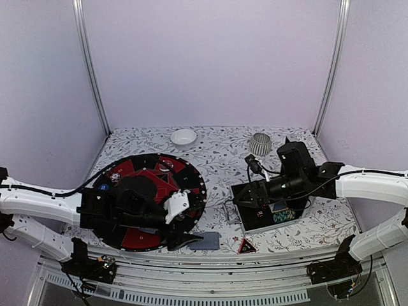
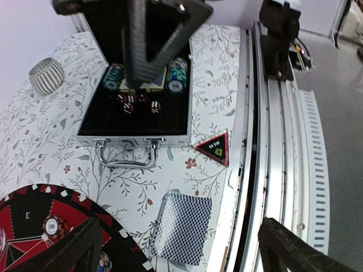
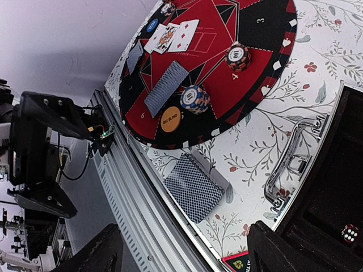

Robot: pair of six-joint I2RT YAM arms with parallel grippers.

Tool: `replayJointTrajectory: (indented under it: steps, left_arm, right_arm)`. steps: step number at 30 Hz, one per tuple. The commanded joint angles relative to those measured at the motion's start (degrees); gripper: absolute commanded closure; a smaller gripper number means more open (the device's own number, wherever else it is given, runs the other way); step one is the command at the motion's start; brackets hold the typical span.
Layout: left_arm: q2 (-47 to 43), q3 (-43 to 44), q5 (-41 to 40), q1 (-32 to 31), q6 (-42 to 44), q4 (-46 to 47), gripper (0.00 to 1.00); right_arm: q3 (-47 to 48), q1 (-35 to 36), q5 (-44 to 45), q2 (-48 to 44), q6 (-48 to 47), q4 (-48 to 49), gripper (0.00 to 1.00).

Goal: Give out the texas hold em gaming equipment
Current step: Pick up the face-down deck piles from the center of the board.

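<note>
A deck of grey-blue patterned-back playing cards [image 2: 182,226] lies flat on the table between the round poker mat [image 1: 146,197] and the front rail. My left gripper [image 2: 181,252] hangs over it, open, its fingers well clear on both sides and holding nothing. A red triangular marker [image 2: 214,148] lies just past the deck. My right gripper [image 3: 193,255] is open and empty above the black case [image 1: 268,207]. On the mat lie striped chips [image 3: 194,98], an orange button [image 3: 171,119], a blue button [image 3: 152,25], and face-down cards [image 3: 165,88]. More chips [image 2: 177,75] stand in the case.
A white bowl [image 1: 183,136] and a ribbed grey cup [image 1: 259,144] stand at the back of the table. The case's metal handle [image 2: 127,154] sticks out toward the mat. Red dice [image 2: 139,103] lie inside the case. The metal rail [image 2: 272,170] runs along the near edge.
</note>
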Motion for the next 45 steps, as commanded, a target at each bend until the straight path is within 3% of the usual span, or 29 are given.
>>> replayJointTrajectory:
  steps: [1, 7, 12, 20, 28, 33, 39, 45]
  left_arm:
    - [8.50, 4.61, 6.02, -0.48, 8.64, -2.59, 0.02]
    - [23.25, 12.21, -1.32, -1.29, 11.66, -9.73, 0.02]
    - [29.63, 13.93, 3.09, -0.67, 15.52, -10.42, 0.02]
    - [34.99, 15.81, -0.77, 1.89, 15.74, -12.08, 0.02]
    - [38.76, 18.57, 4.04, 4.19, 16.12, -16.46, 0.18]
    - [40.39, 19.65, 8.66, 5.21, 16.60, -19.62, 0.20]
    - [40.89, 18.74, 8.16, 5.92, 16.07, -18.99, 0.21]
    - [41.78, 19.29, 8.25, 6.04, 15.55, -19.45, 0.42]
  right_arm:
    - [-0.70, 0.45, 0.13, 1.05, 0.77, -0.22, 0.22]
    - [-1.24, 0.59, 0.05, 1.28, 0.50, -0.03, 0.21]
    - [-1.77, 0.67, -0.03, 1.37, 0.31, -0.01, 0.20]
    - [-2.60, 0.65, -0.34, 1.63, 0.32, 0.41, 0.19]
    - [-2.36, 0.69, -0.56, 2.11, 0.31, 0.50, 0.19]
    - [-2.04, 0.60, -0.76, 2.83, 0.24, 0.48, 0.19]
    - [-2.11, 0.58, -0.13, 2.76, 0.30, 0.41, 0.19]
    - [-2.01, 0.62, 1.57, 1.74, 0.91, 0.27, 0.19]
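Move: The face-down deck lies almost straight beneath the left hand, about 18 cm down, roughly 2 cm ahead and 3 cm to the right. From this hand the all-in triangle is some 19 cm right and about level, the case handle around 12 cm ahead and 13 cm right, the Big Blind button 6 cm ahead and 13 cm left. From the right hand the deck lies about 16 cm left, 6 cm back and 16 cm below. Onto the deck by the mat's edge the left hand comes down about 17 cm, wide open, its fingers tipping some 35 degrees steeper towards the table. Down low it slows almost to a stop and closes by about a third, bringing one finger to each long edge of the cards. The right hand, empty, sinks about 3 cm near the case. ##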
